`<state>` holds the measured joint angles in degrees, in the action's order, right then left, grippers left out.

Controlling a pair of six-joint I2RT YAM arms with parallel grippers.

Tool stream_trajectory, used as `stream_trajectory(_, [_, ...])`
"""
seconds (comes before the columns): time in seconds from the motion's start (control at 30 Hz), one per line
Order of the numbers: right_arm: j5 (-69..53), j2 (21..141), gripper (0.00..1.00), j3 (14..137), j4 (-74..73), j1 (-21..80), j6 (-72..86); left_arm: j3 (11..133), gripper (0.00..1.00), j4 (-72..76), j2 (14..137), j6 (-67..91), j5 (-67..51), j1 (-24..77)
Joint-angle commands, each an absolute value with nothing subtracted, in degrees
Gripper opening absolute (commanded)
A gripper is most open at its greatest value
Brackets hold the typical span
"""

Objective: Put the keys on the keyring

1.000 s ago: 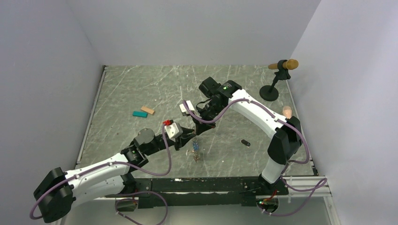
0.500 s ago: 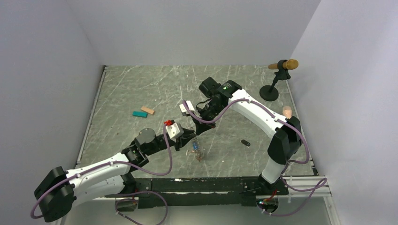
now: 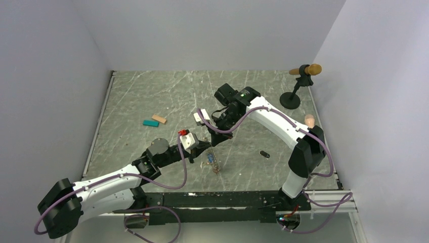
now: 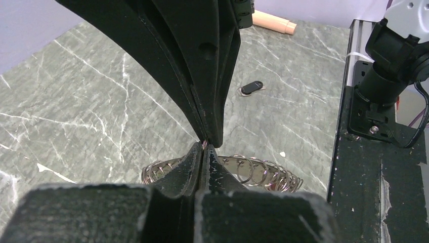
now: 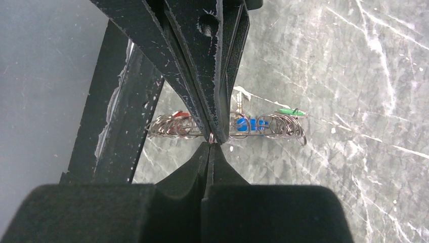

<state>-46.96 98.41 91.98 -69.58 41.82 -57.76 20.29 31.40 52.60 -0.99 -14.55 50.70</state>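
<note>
The keyring (image 3: 213, 162), a loop of many small steel rings, hangs above the table between both grippers. The left gripper (image 3: 206, 147) and right gripper (image 3: 214, 143) meet tip to tip, each shut on one small ring of the loop. In the left wrist view the left gripper (image 4: 204, 148) pinches that ring, with the keyring (image 4: 263, 172) behind it. In the right wrist view the right gripper (image 5: 211, 143) does the same. A blue key (image 5: 242, 125), a green key (image 5: 289, 111) and a red key (image 5: 177, 115) hang on the keyring (image 5: 275, 126). A black key (image 3: 264, 154) lies alone on the table, also in the left wrist view (image 4: 251, 87).
A teal block (image 3: 150, 123) and a tan block (image 3: 159, 119) lie at the left middle. A black round-based stand (image 3: 290, 99) with a wooden handle (image 3: 309, 69) stands at the back right. Walls close the table on three sides.
The left gripper has just closed, and the hanging keyring has swung a little to the right. Both grippers are now shut at the same meeting point.
</note>
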Motion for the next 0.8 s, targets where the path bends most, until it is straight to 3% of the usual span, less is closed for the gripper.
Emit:
stream_trajectory(0.0, [-49.79,97.4,0.0,94.63,-69.69,42.01,-58.88,22.35,0.0,32.35,52.3,-1.49,-15.84,50.89])
stream_trajectory(0.2, [-50.12,97.29,0.01,94.71,-69.67,41.91,-58.73,21.28,0.0,32.15,51.05,-1.29,-14.13,50.89])
stream_trajectory(0.33, [-50.61,97.09,0.19,94.65,-69.89,41.92,-58.99,19.64,0.0,32.87,48.74,-0.62,-11.11,50.94])
stream_trajectory(0.47, [-51.12,96.6,0.31,94.45,-69.92,41.22,-59.08,18.59,0.0,33.31,46.4,-0.36,-10.43,50.8])
stream_trajectory(0.77, [-56.23,93.81,0.37,92.36,-70.92,37.63,-62.28,13.72,0.0,41.67,42.64,2.23,-14.76,48.65])
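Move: Both hands pinch a small loop at the top of the hanging keyring, whose middle lies about 7 cm straight below either hand. The blue tag on it hangs about 3 cm ahead of the left hand and 10 cm lower. The black fob lies on the table some 25 cm to the left hand's right, 9 cm farther out and 17 cm below. The right hand opens and releases the keyring; the left, still pinching, draws it about 2 cm left. ##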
